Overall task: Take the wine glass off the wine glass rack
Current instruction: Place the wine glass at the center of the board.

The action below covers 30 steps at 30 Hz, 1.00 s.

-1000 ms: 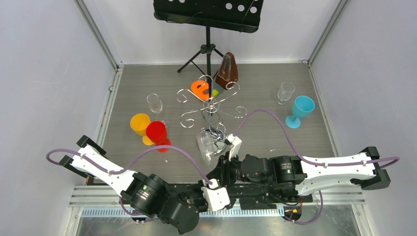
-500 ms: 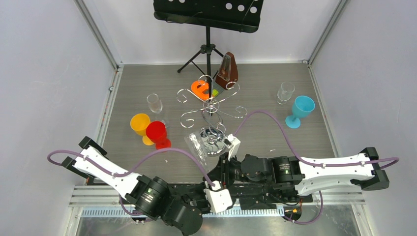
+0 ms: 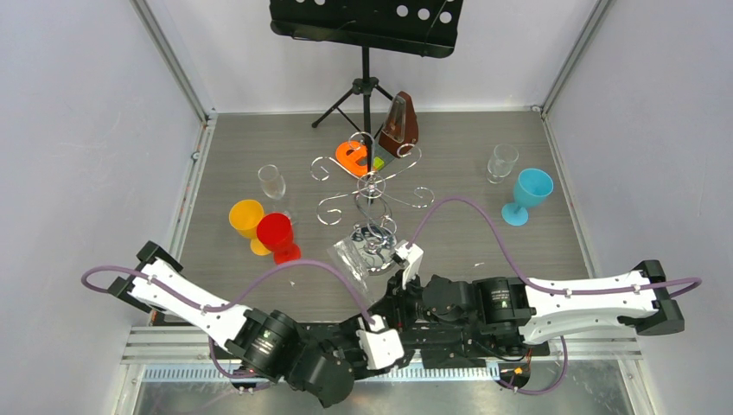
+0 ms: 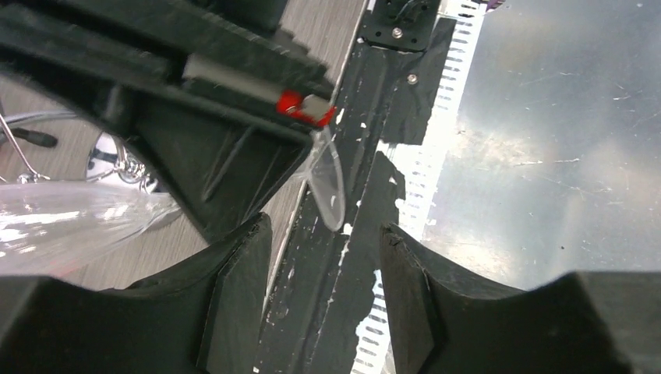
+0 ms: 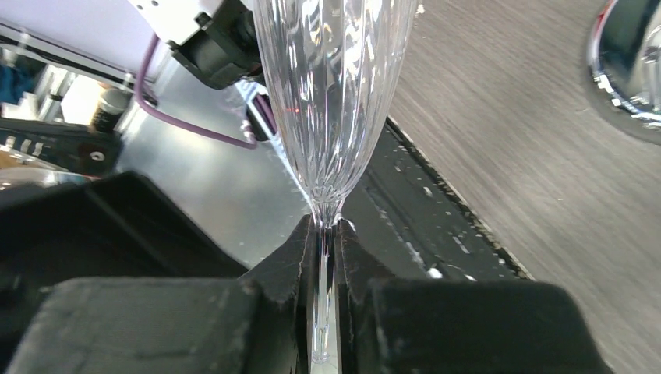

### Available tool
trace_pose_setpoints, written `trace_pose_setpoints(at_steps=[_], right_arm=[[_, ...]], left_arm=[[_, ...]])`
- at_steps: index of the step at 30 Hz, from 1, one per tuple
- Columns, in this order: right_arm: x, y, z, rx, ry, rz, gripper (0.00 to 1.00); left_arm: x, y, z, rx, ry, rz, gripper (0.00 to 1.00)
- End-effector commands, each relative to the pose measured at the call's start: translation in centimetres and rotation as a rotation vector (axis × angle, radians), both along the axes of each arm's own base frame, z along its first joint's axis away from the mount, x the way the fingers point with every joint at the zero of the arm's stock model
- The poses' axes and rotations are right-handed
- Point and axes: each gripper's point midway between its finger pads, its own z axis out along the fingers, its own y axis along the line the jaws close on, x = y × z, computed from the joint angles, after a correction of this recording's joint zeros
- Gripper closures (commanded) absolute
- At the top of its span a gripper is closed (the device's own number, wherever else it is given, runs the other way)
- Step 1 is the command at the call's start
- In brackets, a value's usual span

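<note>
The clear ribbed wine glass (image 3: 353, 258) lies tilted just in front of the chrome wine glass rack (image 3: 372, 192), off its arms. My right gripper (image 5: 325, 257) is shut on the stem, and the bowl (image 5: 335, 93) rises straight from its fingertips. Seen from above, the right gripper (image 3: 391, 285) reaches in from the right. My left gripper (image 4: 323, 288) is open over the black base rail, nothing between its fingers. The glass's foot (image 4: 327, 183) hangs just beyond them. The rack's mirror base (image 5: 623, 70) shows at the upper right of the right wrist view.
Yellow cup (image 3: 245, 216), red cup (image 3: 275, 233) and a clear glass (image 3: 271, 181) stand left of the rack. A blue goblet (image 3: 529, 192) and another clear glass (image 3: 501, 162) stand right. Behind are a black music stand (image 3: 367, 26), metronome (image 3: 400, 125) and orange piece (image 3: 352, 156).
The glass's bowl has swung a little to the left, lying flatter in front of the rack. The left arm's elbow has barely shifted. The right arm has barely moved.
</note>
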Motion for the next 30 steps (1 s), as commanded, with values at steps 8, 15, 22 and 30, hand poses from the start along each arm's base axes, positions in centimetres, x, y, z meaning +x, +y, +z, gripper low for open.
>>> trace_pose_setpoints(at_steps=[8,15,22,30], right_arm=[[3.7,-2.7,-1.3,-0.184,-0.377,0.022,0.94],[5.2,-4.2,-1.1,-0.267,-0.538,0.039,0.94],[6.6,-5.1,-1.0,-0.344,-0.699,0.068,0.94],[8.4,-6.2,-1.3,-0.431,-0.877,0.092,0.94]], left_arm=[[2.5,-0.2,3.1,-0.251,0.184,0.001,0.39],[3.9,0.0,4.2,-0.351,0.26,-0.011,0.28],[6.0,0.0,5.7,-0.439,0.309,0.02,0.05],[7.6,0.6,7.5,-0.524,0.373,0.047,0.01]])
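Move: The right hand already pinches the clear glass by its stem, the bowl leaning forward with the glass's middle about 3 cm ahead, 1 cm left and 3 cm above. The board's centre lies some 27 cm straight ahead and 20 cm down; the rack's foot stands 22 cm ahead and 1 cm left of that hand, the red glass 21 cm ahead and 22 cm left. From the left hand, already half open, the clear glass's middle is about 7 cm ahead and 2 cm up. Keeping its pinch on the stem below the bowl, the right hand carries the clear glass about 7 cm forward towards the rack and the board's centre, some 6 cm right and slightly down, while it rolls some 45 degrees so that the leaning bowl swings up, its fingers coming round a little more forward. The left hand, touching nothing at the end, opens from half to fully wide and draws clear of the glass, forward and up with its fingers tilting up nearer level, so the two hands part sideways and in height. ##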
